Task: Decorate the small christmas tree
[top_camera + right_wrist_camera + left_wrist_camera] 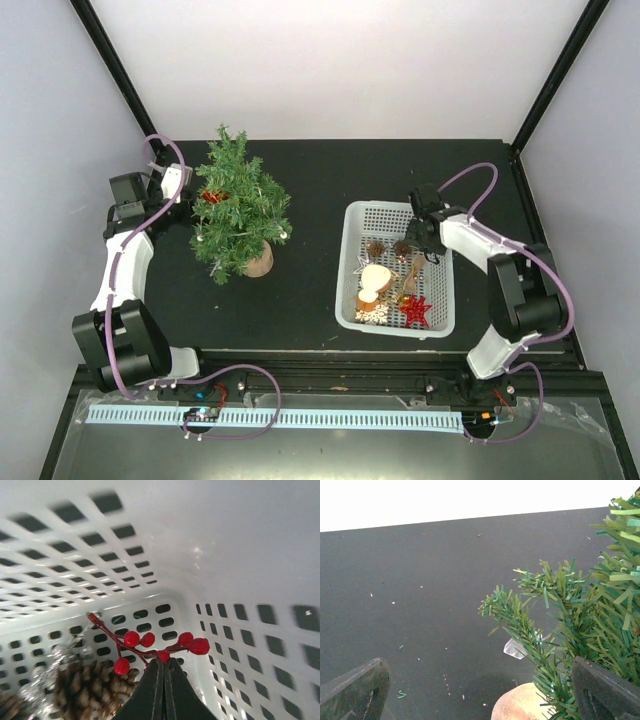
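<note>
The small christmas tree (238,210) stands at the left of the black table on its round wooden base (259,262), with a red ornament (211,196) on its left side. My left gripper (178,186) is open beside that side of the tree; in the left wrist view its branches (555,625) and base (520,705) lie between the spread fingers (355,692). My right gripper (425,238) is inside the white basket (395,328), shut on a red berry sprig (150,645) held just above a pine cone (85,685).
The basket holds pine cones (377,247), wooden slices (376,278), a white snowflake (372,314) and a red star (415,310). A clear bit of plastic (515,649) hangs under a branch. Black frame posts stand at the table's back corners.
</note>
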`<action>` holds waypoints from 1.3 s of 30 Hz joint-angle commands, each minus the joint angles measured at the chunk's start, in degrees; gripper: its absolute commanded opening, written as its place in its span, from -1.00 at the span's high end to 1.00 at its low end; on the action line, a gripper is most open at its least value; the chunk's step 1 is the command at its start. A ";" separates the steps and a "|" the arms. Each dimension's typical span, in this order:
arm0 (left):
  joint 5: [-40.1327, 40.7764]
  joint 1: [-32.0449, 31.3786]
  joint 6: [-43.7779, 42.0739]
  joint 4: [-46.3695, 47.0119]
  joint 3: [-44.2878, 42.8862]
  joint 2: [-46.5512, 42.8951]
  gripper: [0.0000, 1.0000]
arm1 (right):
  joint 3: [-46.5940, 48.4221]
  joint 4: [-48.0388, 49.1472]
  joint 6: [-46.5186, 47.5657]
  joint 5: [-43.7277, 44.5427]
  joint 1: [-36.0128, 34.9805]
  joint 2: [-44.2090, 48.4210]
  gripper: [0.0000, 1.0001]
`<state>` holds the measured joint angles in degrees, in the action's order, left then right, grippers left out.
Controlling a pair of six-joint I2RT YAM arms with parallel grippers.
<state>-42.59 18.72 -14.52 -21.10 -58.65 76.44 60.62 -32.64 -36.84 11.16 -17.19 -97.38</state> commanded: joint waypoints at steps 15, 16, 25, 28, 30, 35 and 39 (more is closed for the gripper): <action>-1.41 0.67 -3.17 -4.58 -1.68 -2.70 -0.98 | 13.76 -15.65 5.65 13.26 -20.76 16.58 0.98; -1.42 0.67 -3.41 -4.90 -1.68 -2.70 -0.98 | 15.66 -16.24 5.65 12.85 -22.35 16.69 0.98; 5.25 1.76 -4.34 -4.07 -1.02 -4.98 -0.98 | 29.34 -16.34 10.14 10.44 -36.34 15.31 0.98; 7.20 2.51 -4.22 -3.69 -1.77 -4.59 -0.98 | 32.64 -15.61 11.87 9.05 -39.17 13.89 0.98; 7.51 3.23 -3.87 -4.04 -2.59 -4.24 -0.98 | 34.05 -15.03 12.50 7.01 -40.18 13.03 0.98; 7.30 4.62 -2.75 -3.44 -3.08 -4.28 -0.98 | 34.80 -9.71 13.00 -2.07 -40.99 12.57 0.98; 5.59 4.75 -1.82 -2.97 -2.47 -4.29 -0.98 | 35.72 -4.37 12.50 -8.10 -40.99 11.42 0.98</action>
<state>-36.01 22.94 -17.72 -24.88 -59.22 72.44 94.21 -43.70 -25.08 10.70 -57.87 -84.88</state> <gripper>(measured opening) 0.989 0.015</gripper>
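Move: The right hand already has the red berry sprig pinched, low in the basket's far right corner. The tree it is bound for stands about 37 cm to its left and 6 cm nearer the base, its middle some 15 cm higher. The basket's middle is roughly 7 cm left and 7 cm back; the nearer pinecone lies about 5 cm left and 2 cm back. From the left hand, the tree is some 10 cm right and 5 cm back. Keeping its pinch on the berry sprig, the right hand lifts it straight up out of the basket, then sweeps left and on up towards the tree's right side, about 29 cm up and 27 cm left, drawing back 11 cm. The fingers tip up some 30 degrees and swing about 50 degrees counter-clockwise. The open left hand eases some 4 cm left, away from the tree. ##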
